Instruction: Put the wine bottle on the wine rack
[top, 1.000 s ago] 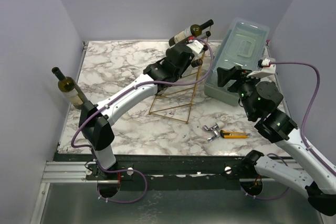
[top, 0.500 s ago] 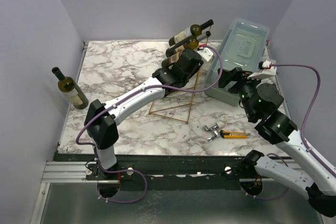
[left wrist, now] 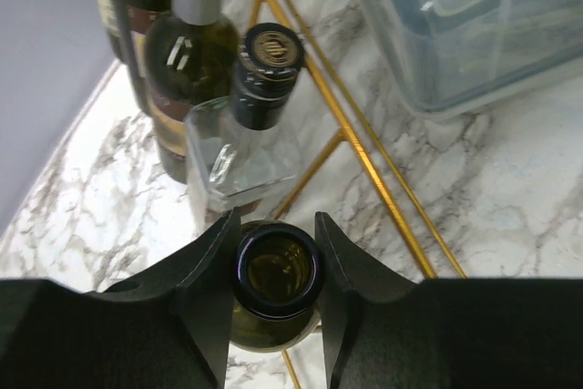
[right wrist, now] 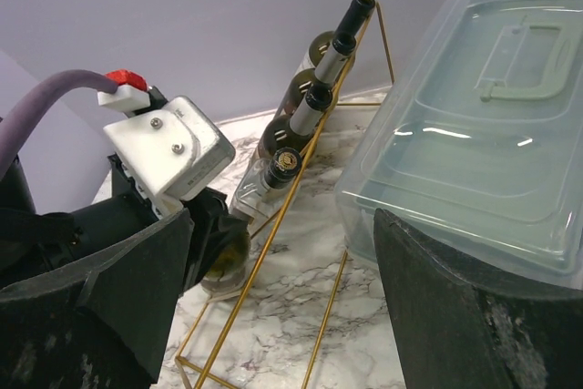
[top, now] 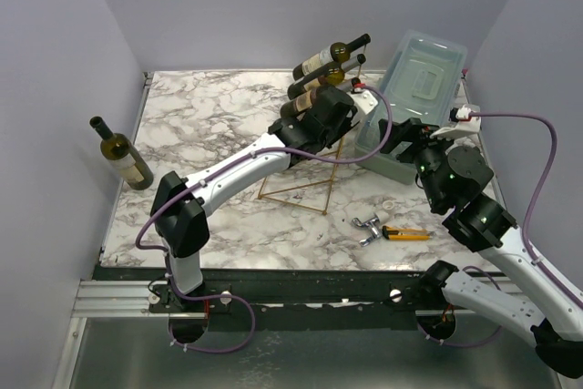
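My left gripper (left wrist: 275,266) is shut on the neck of a dark green wine bottle (left wrist: 275,272), whose open mouth faces the wrist camera. It holds this bottle low against the gold wire wine rack (top: 314,168), just below a clear bottle with a black cap (left wrist: 262,75). In the top view the left gripper (top: 330,114) covers the held bottle. Three more bottles (top: 323,58) lie higher on the rack. Another wine bottle (top: 123,157) stands at the table's left edge. My right gripper (right wrist: 282,298) is open with nothing in it, beside the rack.
A pale blue-grey plastic box (top: 414,88) with a lid sits right of the rack, close to my right gripper (top: 408,134). A metal corkscrew (top: 367,225) and a yellow-handled tool (top: 407,233) lie near the front right. Walls close in the table.
My left arm has carried its bottle rightward and down along the rack, uncovering the second racked bottle. The right arm has shifted only slightly.
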`<state>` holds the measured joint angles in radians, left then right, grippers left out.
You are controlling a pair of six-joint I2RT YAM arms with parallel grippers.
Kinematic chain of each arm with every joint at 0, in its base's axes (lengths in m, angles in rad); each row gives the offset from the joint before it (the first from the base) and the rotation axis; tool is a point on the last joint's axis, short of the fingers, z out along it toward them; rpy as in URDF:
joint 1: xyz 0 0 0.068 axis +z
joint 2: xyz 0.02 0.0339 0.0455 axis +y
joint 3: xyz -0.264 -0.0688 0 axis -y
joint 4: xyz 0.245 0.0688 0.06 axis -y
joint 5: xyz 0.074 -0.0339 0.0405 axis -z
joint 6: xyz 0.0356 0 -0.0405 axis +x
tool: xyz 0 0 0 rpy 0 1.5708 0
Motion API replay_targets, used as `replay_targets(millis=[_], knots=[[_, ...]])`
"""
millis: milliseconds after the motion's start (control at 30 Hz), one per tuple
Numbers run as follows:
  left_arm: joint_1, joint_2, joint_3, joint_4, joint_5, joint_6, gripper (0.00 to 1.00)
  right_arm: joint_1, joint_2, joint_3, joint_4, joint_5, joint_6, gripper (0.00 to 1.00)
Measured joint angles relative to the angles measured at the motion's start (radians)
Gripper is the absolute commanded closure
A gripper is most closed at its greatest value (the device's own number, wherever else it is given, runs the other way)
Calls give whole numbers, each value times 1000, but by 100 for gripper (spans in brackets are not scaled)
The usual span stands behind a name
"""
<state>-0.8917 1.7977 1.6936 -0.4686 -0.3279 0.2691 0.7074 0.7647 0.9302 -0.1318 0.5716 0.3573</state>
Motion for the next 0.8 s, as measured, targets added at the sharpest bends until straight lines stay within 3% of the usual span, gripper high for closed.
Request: replay_targets(millis=[200,800], knots=[[-4,33,9,-49,80,-41,46,0,-1,0,0,0,0,16],[6,52,83,-182,109,-130,30,0,-2,-8,0,0,0,16]])
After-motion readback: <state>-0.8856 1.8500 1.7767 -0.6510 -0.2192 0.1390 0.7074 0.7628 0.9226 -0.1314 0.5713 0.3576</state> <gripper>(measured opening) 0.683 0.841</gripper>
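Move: The left hand, already gripping the last bottle by its neck, has the free spot on the rack's raised right-hand rail about 4 cm to its right, level with it and 5 cm lower. The clear bottle's middle lies some 7 cm ahead, 5 left and 8 below, the dark bottle beyond 13 ahead, 7 left and 10 below. From the right hand that spot is roughly 10 cm ahead, 11 left and 16 below. The left hand lowers the bottle neck about 4 cm towards the rack's raised rail, easing back some 2 cm and tipping its fingers about 10 degrees further down, while the fingers start to open. With the hand down, the fingers keep spreading to nearly twice their first gap, letting go of the neck, and the hand rises again about 1.5 cm. ##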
